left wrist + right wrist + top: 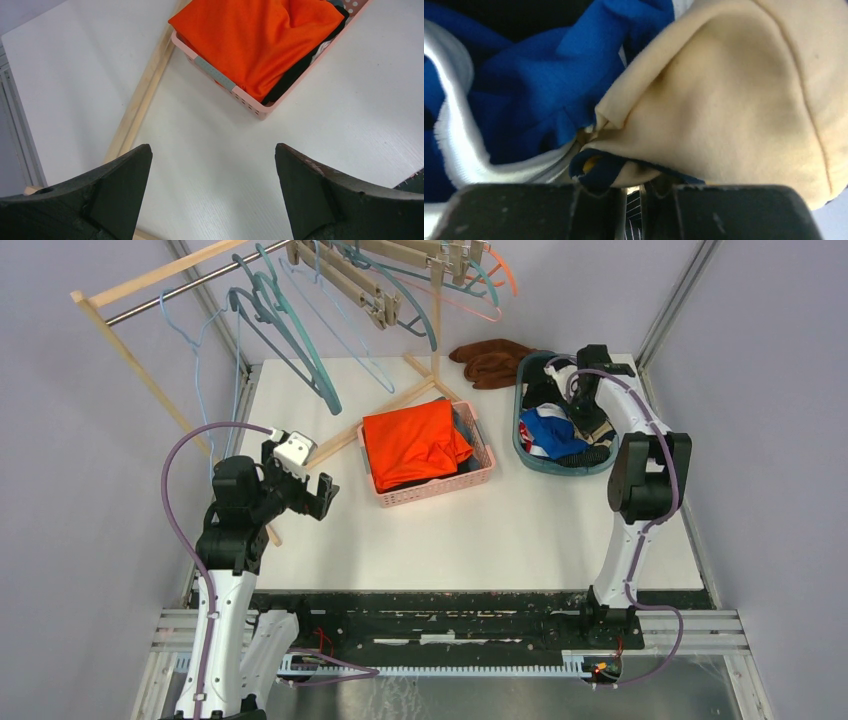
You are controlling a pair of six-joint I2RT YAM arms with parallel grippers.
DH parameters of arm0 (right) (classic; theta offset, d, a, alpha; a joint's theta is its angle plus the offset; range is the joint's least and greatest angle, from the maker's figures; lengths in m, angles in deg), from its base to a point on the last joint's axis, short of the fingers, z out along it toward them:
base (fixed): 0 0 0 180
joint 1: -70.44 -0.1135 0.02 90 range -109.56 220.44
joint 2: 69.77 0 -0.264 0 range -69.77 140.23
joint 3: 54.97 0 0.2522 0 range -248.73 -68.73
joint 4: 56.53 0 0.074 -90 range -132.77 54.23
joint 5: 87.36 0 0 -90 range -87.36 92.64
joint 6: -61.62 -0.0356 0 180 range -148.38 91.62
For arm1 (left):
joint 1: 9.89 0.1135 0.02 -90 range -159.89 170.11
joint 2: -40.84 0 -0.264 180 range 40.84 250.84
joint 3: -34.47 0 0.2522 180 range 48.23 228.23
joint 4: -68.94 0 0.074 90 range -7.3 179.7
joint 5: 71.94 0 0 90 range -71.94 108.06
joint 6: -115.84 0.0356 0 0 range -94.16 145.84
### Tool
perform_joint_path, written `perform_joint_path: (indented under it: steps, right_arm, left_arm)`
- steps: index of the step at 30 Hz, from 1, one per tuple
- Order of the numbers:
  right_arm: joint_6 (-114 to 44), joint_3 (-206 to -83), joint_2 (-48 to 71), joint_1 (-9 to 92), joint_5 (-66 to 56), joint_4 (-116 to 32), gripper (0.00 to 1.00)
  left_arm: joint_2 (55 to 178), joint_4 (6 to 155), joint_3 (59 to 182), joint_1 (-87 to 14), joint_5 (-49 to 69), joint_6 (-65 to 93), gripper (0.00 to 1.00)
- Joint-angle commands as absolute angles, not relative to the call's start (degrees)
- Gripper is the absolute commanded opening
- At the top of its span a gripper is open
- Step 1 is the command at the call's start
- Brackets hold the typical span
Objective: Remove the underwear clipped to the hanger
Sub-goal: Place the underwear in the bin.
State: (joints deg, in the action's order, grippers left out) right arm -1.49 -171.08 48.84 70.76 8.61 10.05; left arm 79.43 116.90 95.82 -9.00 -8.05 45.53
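Observation:
Several underwear pieces lie heaped in a teal basket [521, 445] at the back right. The royal blue one with white trim [550, 430] lies on top. My right gripper [592, 433] reaches down into that basket. In the right wrist view, beige underwear [734, 95] drapes across its fingertips beside the royal blue piece [524, 85], with a navy edge [599, 172] at the left finger. The right gripper [634, 192] stands a narrow slit apart, and a dark fabric with thin white stripes shows through the gap. My left gripper [318, 496] hovers wide open over the table, holding nothing [212, 150].
A pink basket [484, 458] holding an orange garment [410, 445] sits mid-table. A brown cloth [492, 362] lies behind it. A wooden rack with teal hangers [290, 335] and clip hangers [370, 285] stands over the back left, its leg [135, 115] running along the table.

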Motion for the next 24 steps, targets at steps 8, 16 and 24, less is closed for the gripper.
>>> perform_joint_path:
  steps: [8, 16, 24]
  right_arm:
    - [-1.5, -171.4, 39.4, 71.7, 0.0, 13.9, 0.52]
    - [-1.2, -173.4, 33.5, 71.6, -1.0, 16.0, 0.60]
    - [-3.7, -177.9, 36.0, 74.0, -1.2, 13.7, 0.56]
  left_arm:
    - [78.6, 116.2, 95.9, -8.8, -9.3, 47.7, 0.99]
    - [78.7, 116.1, 95.9, -8.8, -9.4, 47.8, 0.99]
    - [78.6, 116.1, 95.9, -8.8, -9.6, 47.8, 0.99]
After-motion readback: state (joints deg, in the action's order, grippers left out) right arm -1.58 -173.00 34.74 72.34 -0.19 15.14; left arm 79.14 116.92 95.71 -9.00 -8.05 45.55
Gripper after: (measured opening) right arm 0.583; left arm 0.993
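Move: The beige underwear is bunched at the right gripper's nearly shut fingertips, down in the bin, its middle about 4 cm ahead of them and 1 cm right. The bin's centre lies roughly 5 cm ahead, 5 cm left and 5 cm below. Of its neighbours, the blue underwear is some 8 cm left, level ahead; the striped black piece is about 4 cm back, straight below the line of reach. From the left gripper the bin is about 24 cm ahead, 52 cm right and 20 cm below. Open the right gripper from nearly shut to over half open to let go of the beige underwear. After barely sinking into the bin, lift the hand about 10 cm up and away from the pile, easing back and left a couple of centimetres as the fingers tip some 10 degrees forward. ##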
